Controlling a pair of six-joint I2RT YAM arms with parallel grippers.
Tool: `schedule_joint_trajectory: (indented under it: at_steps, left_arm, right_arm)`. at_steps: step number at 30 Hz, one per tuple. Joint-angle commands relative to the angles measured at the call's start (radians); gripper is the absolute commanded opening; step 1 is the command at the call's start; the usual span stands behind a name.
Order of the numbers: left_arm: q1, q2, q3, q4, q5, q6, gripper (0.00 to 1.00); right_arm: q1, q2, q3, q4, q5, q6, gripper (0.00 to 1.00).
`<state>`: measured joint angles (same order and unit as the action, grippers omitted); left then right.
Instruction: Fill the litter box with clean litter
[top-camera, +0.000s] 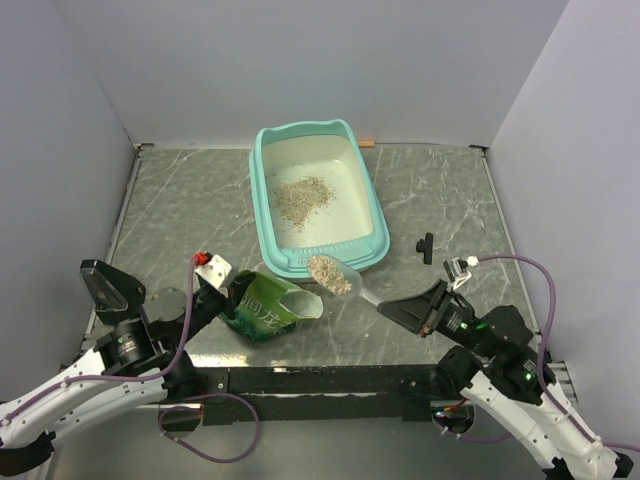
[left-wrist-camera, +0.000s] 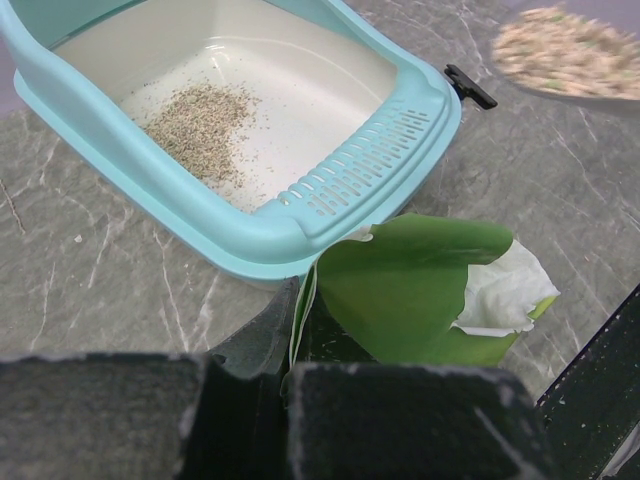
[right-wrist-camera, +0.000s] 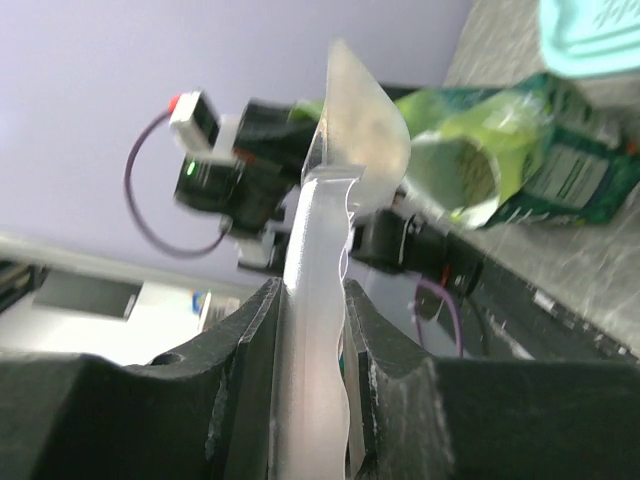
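The turquoise litter box (top-camera: 264, 205) lies at the table's centre back, with a small patch of beige clean litter (top-camera: 300, 197) on its whitish floor. My right gripper (top-camera: 398, 308) is shut on the handle of a clear plastic scoop (top-camera: 333, 274). The scoop is heaped with granules and hangs just outside the box's near rim. The wrist view shows the handle (right-wrist-camera: 318, 330) pinched between the jaws. My left gripper (top-camera: 228, 296) is shut on the edge of the open green bag (top-camera: 265, 308), in front of the box. In the left wrist view the bag's rim (left-wrist-camera: 302, 295) is clamped, with the box (left-wrist-camera: 250, 235) behind it.
A small black clip (top-camera: 426, 247) lies on the grey marbled table right of the box. An orange stub (top-camera: 367, 143) sits by the back wall. Walls close in on three sides. The table's dark front edge runs just below the bag.
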<state>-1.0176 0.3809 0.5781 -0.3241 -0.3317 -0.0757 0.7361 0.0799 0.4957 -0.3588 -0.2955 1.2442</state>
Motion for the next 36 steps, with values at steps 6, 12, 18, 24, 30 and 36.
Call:
schedule_joint_trajectory:
  at_steps: [6, 12, 18, 24, 30, 36]
  left_arm:
    - [0.004, -0.033, 0.031, 0.045, -0.015, -0.029, 0.01]
    - [0.002, -0.023, 0.034, 0.045, 0.005, -0.032, 0.01]
    - [0.002, -0.027, 0.032, 0.048, -0.001, -0.033, 0.01]
    - [0.004, -0.037, 0.034, 0.039, -0.021, -0.032, 0.01]
    - [0.007, -0.054, 0.035, 0.037, -0.066, -0.033, 0.01]
    - [0.010, -0.054, 0.037, 0.037, -0.064, -0.032, 0.01]
  right_arm:
    - [0.002, 0.260, 0.081, 0.245, 0.191, 0.044, 0.00]
    - [-0.004, 0.509, 0.129, 0.398, 0.272, 0.052, 0.00]
    - [-0.101, 0.825, 0.222, 0.520, 0.254, 0.000, 0.00]
    - [-0.239, 1.147, 0.499, 0.264, 0.199, -0.221, 0.00]
    - [-0.293, 1.446, 0.864, -0.106, 0.173, -0.586, 0.00]
    - [-0.281, 1.676, 1.179, -0.456, 0.284, -0.911, 0.00]
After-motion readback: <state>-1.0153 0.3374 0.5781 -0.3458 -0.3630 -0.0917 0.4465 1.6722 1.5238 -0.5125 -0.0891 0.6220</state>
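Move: Some 41 cm ahead of the right hand and its loaded scoop, 18 cm to its left and 26 cm below, lies the litter pile on the litter box floor. The box's near rim comes sooner, about 20 cm ahead, 14 cm left and 20 cm down. The bag mouth is roughly 6 cm ahead, 18 cm left, 12 cm lower. From the left hand, the pile lies about 32 cm ahead, 13 cm right and 23 cm down. Sweeping forward some 33 cm, and drifting about 5 cm left early on, the right hand carries the scoop over the near rim towards the litter pile, sinking some 7 cm mostly in the later half. The wrist swings clockwise first, then dips its left side by about 50 degrees to tip the scoop out, fingers keeping the handle. The left hand keeps its pinch on the bag's edge. ##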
